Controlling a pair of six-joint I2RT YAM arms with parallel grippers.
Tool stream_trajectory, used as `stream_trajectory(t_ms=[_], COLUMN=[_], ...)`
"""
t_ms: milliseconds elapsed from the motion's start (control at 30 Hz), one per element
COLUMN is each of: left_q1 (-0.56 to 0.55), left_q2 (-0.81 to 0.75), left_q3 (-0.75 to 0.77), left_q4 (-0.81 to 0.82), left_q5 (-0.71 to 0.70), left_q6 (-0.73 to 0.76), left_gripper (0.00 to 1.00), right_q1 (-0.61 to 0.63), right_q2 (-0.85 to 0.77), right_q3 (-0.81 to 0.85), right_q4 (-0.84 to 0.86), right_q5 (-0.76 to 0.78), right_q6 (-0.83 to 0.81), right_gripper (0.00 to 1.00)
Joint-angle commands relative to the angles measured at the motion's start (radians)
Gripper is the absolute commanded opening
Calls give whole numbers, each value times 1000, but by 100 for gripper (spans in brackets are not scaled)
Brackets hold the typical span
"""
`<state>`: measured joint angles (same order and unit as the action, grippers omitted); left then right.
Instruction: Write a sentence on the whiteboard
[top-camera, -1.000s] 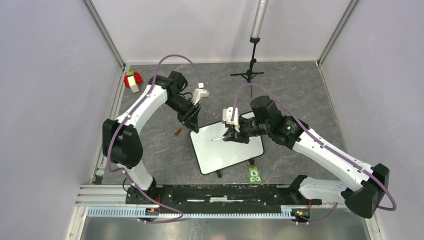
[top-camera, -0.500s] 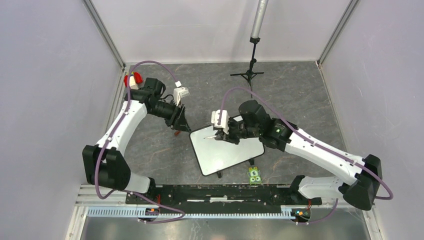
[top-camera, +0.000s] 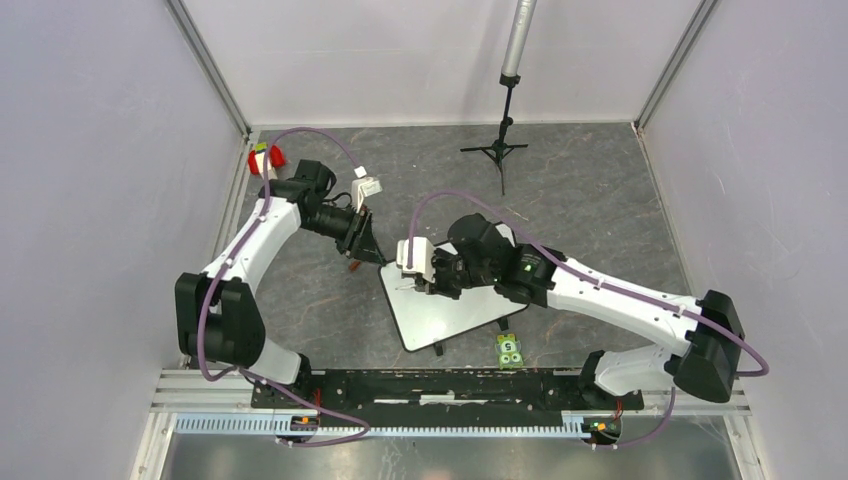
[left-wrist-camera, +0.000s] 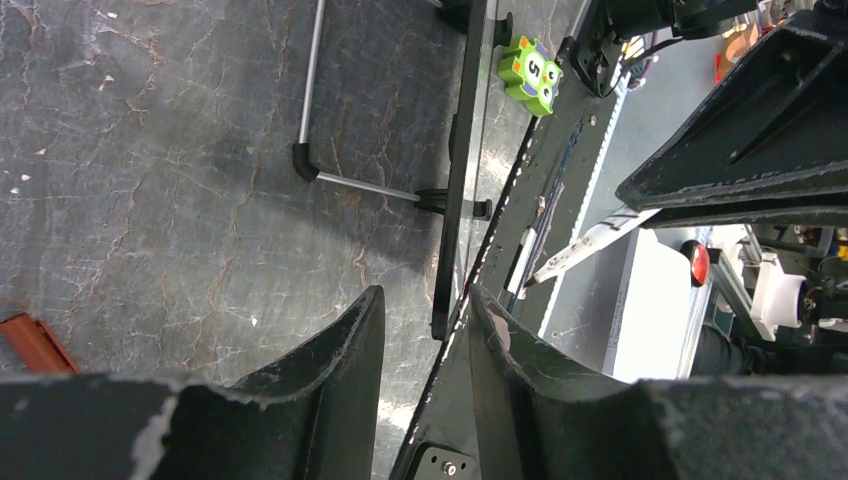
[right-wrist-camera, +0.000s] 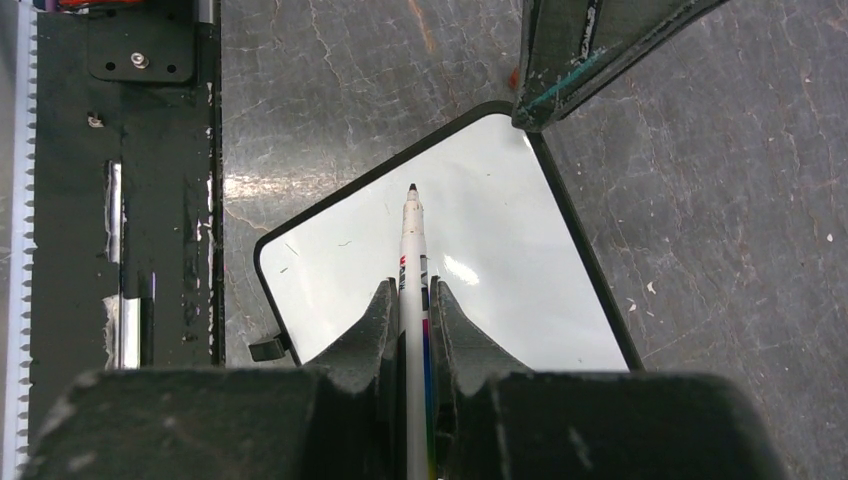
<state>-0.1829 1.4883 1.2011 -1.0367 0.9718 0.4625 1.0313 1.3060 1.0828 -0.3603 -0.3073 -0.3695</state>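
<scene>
The whiteboard (top-camera: 462, 312) stands on short black legs on the grey floor, turned at an angle. My right gripper (top-camera: 420, 282) is shut on a white marker (right-wrist-camera: 410, 250), dark tip forward over the board (right-wrist-camera: 500, 270) near its far left corner; whether the tip touches I cannot tell. My left gripper (top-camera: 368, 250) is at that same corner. In the left wrist view its fingers (left-wrist-camera: 350, 340) stand apart, open, with the board's black rim (left-wrist-camera: 452, 200) edge-on between them. The sentence is not in view: the board's face is white with only tiny specks.
A red marker cap (top-camera: 353, 264) lies on the floor just left of the board. A green owl block (top-camera: 510, 349) sits by the board's near right leg. A black tripod stand (top-camera: 497, 148) is at the back, a red and yellow object (top-camera: 265, 160) at the far left.
My right gripper has carried the marker leftward across the board. The left gripper turned almost in place at the board's far left corner.
</scene>
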Motion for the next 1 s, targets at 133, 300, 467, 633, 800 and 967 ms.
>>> stream_trajectory(t_ms=[133,300,467,633,800,967], left_q1=[-20,-27,-29,-29,-30,-30], left_q2=[15,26,33,34,33,33], left_q3=[-8,-6,0,1,-1,0], left_q4=[24,7,2,3,2,3], left_q5=[50,50,53,51,48,47], left_q6=[6,29,33,35,39,45], left_gripper=[41,35,24,14,8,5], right_q1=[30,34,38,45,53,53], right_q2=[44,61,72,79,89,95], right_q3=[75,91,91,89,79,75], right_q4=[47,42,40,38,34,35], right_q5=[77,83,79,73,71,83], right_q6=[-7,-6,-5,-8,-17,-22], right_gripper=[0,0,0,0,0,0])
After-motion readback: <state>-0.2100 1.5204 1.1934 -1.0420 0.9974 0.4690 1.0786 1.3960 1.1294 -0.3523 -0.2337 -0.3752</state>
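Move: The left hand's open fingers are almost astride the whiteboard's far-left corner, which lies about 1 cm back, 1 cm right and 1 cm below. The marker cap lies on the table some 7 cm to this hand's left, 1 cm back and 16 cm lower. From the right hand, holding the marker, that corner is about 6 cm ahead, 6 cm left and 5 cm lower; the board's middle is roughly 8 cm right, level ahead, 9 cm lower. Easing right, back and slightly down by a centimetre or so, the left hand sets its fingers either side of the whiteboard's far-left corner and closes them to pinch its edge. Meanwhile the right hand, still gripping the marker, creeps about 2 cm left and some 1.5 cm down, edging briefly forward and partly back, bringing the tip nearer the board's face. ##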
